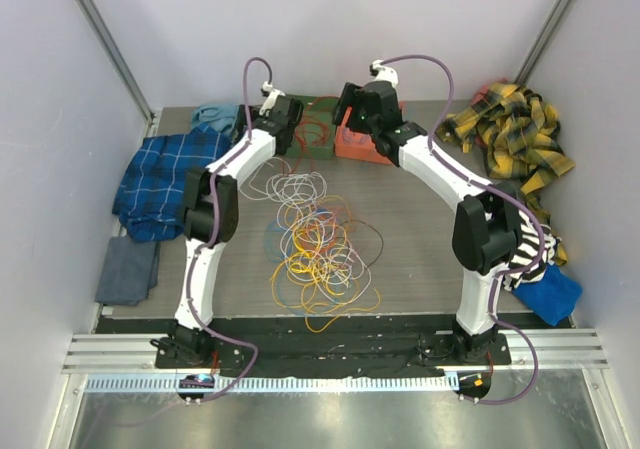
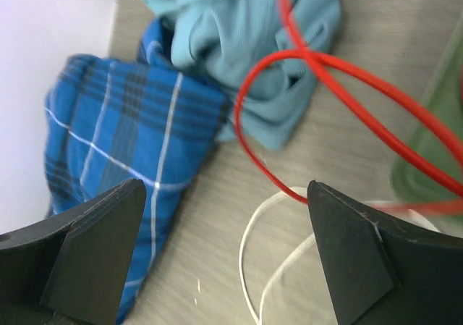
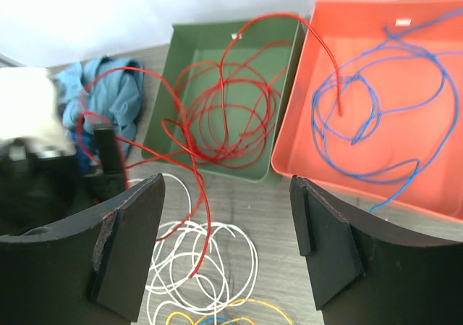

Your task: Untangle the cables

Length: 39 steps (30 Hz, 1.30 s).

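Observation:
The cables (image 1: 318, 241) lie in a tangle of yellow, orange, white and blue loops at the middle of the table. A red cable (image 3: 205, 202) coils in the green tray (image 3: 188, 43) and trails out over the white cable (image 3: 210, 256). A blue cable (image 3: 318, 115) lies in the orange tray (image 3: 289, 148). My left gripper (image 2: 224, 195) is open above a red loop (image 2: 239, 133) and a white strand (image 2: 243, 252), holding nothing. Also open and holding nothing, my right gripper (image 3: 228, 187) hangs in front of both trays, over the white loops.
A blue plaid cloth (image 2: 123, 122) and a teal cloth (image 2: 246, 21) lie at the back left beside the left gripper. A yellow plaid cloth (image 1: 515, 134) is heaped at the back right. A grey cloth (image 1: 128, 269) lies at the left edge, more fabric (image 1: 545, 279) by the right arm.

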Each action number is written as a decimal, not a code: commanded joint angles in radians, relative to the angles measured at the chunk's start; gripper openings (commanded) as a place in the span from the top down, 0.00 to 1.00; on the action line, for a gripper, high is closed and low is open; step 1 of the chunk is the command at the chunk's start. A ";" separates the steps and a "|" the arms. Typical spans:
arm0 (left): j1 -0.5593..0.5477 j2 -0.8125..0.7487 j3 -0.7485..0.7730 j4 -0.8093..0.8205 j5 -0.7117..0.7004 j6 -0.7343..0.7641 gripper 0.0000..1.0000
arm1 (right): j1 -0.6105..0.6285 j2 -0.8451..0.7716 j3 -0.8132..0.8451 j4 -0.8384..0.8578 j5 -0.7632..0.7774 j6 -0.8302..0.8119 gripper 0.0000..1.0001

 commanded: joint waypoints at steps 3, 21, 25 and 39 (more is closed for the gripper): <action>0.046 -0.261 -0.125 -0.013 0.185 -0.230 0.00 | 0.007 -0.061 -0.069 0.099 -0.054 0.053 0.23; 0.092 -0.494 -0.434 0.054 0.627 -0.486 0.00 | 0.007 -0.219 -0.275 0.170 -0.094 0.081 0.24; 0.141 -0.526 -0.583 0.192 0.759 -0.628 0.00 | 0.006 -0.277 -0.388 0.216 -0.137 0.113 0.24; 0.175 -0.637 -0.907 0.537 0.818 -0.781 0.00 | 0.036 -0.355 -0.537 0.253 -0.150 0.153 0.25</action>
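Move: The red cable's slack is draped over my open left hand, with its nearest loop about 6 cm to the right, 2 cm ahead and roughly level. The green box stands some 14 cm to the right, 2 cm ahead and 10 cm below, and the white coil lies 12 cm back, 11 cm right and 12 cm down; the teal cloth is 4 cm ahead, 6 cm left and 11 cm down. For my right hand the red loop is some 16 cm left, 3 cm ahead and 12 cm lower. With the red cable still hanging over it and the fingers wide open, my left hand heaves up about 11 cm while easing back, then plunges down and back towards the white coil and rebounds slightly, ending 10 cm back. All the while it rolls some 60 degrees, left side sinking, so the fingers point more downward. My empty right hand draws back 10 cm from the boxes, dipping a little. ##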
